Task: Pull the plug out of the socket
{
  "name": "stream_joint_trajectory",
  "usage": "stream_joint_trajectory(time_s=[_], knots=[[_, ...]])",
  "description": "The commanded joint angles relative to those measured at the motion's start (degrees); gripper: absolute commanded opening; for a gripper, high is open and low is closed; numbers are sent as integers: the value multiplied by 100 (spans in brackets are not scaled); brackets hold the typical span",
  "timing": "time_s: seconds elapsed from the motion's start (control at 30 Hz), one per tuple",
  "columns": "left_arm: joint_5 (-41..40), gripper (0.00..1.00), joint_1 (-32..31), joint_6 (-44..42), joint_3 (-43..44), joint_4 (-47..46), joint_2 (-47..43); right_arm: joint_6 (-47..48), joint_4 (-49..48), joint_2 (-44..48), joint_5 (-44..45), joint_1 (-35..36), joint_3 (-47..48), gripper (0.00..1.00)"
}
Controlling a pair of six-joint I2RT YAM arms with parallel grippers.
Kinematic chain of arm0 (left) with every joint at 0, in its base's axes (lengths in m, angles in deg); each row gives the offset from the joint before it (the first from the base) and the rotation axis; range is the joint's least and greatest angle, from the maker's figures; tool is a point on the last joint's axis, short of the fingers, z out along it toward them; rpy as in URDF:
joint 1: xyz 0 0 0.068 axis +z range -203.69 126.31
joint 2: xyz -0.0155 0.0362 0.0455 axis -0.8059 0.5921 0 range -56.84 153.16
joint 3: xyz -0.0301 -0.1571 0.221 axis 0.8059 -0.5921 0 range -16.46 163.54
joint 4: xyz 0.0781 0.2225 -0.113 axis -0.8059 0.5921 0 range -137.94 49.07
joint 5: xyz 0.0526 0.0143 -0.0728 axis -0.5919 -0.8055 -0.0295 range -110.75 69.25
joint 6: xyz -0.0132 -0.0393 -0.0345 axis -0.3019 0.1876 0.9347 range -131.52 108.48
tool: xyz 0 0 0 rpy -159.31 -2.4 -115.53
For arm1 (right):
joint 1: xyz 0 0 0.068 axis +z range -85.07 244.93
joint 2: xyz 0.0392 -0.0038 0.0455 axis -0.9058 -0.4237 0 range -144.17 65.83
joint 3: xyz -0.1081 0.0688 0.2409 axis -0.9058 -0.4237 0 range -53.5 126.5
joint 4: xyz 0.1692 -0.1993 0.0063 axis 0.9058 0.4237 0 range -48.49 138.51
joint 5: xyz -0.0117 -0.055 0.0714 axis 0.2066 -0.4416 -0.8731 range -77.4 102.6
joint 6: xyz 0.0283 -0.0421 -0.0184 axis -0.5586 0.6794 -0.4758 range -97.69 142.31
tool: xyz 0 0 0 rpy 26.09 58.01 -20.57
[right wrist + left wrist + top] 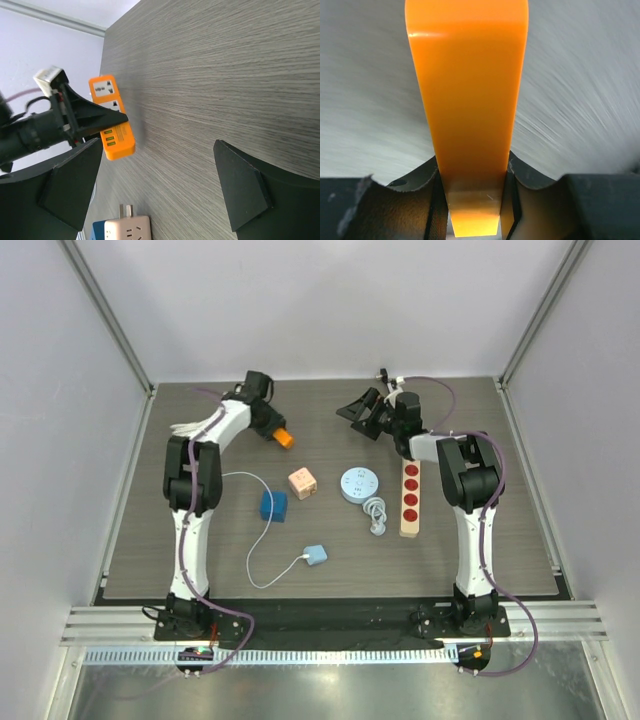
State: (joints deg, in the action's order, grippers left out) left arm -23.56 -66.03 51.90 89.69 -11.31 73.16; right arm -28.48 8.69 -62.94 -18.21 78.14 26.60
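Note:
My left gripper [272, 430] is shut on an orange socket strip [284, 437] at the back left of the table. In the left wrist view the strip [470, 100] runs up from between the black fingers [436, 202], and both pads press its sides. The right wrist view shows the strip [111, 120] with two outlets and several green ports. No plug shows in it, so the plug is hidden or out of view. My right gripper [358, 420] hovers open at the back centre, facing the strip, with nothing between its fingers [70, 185].
On the table lie a blue cube socket [273, 505], a pink cube adapter [302, 483] with bare prongs [127, 227], a light blue charger [315, 555] on a white cable, a round white socket [358, 483] with a coiled cord, and a cream power strip with red sockets [410, 495].

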Motion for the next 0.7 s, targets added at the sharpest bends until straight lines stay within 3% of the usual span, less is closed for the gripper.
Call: stream_joint_trajectory(time_s=[0.0,0.1,0.13,0.33,0.47,0.67], knots=[[903,0,-602,-1181,967,-1165,34,-98,-436,176,-22,-187,-72,99],[1377,0,-910,-1481,1461,-1594,297,-168,-611,378,-13,-433,-380,99],[1928,0,-998,-1438,1522,-1788,359,-177,-707,457,-4,-494,-555,99],[3434,0,-1297,-366,1944,-3222,1236,-55,-814,1064,136,-1241,-1258,99],[3620,0,-1526,-268,2050,-3311,1555,-55,-893,1275,215,-1655,-1558,98],[3665,3,-1605,-347,1411,-3232,1565,508,-357,1679,532,-1699,-1629,99]])
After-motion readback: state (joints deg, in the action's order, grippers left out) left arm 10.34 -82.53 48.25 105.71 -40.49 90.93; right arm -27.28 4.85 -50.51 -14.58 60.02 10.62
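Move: The left hand already holds the orange strip just off the table; the clear spot it is bound for lies about 28 cm to its right, 2 cm back and 3 cm down. The round white socket is some 26 cm right and 16 cm back of that hand, the beige cube adapter about 10 cm right and 15 cm back. The empty right hand has the orange strip about 21 cm to its left, 3 cm back and 5 cm lower. Keeping its pinch on the orange strip, the left hand swings it fast to the right, nearly 30 cm, arcing up about 10 cm and then sinking some 7 cm beyond the round white socket, while turning roughly 40 degrees clockwise and tilting. The open right hand clears off rightward by about 18 cm, also turning some 20 degrees clockwise. ##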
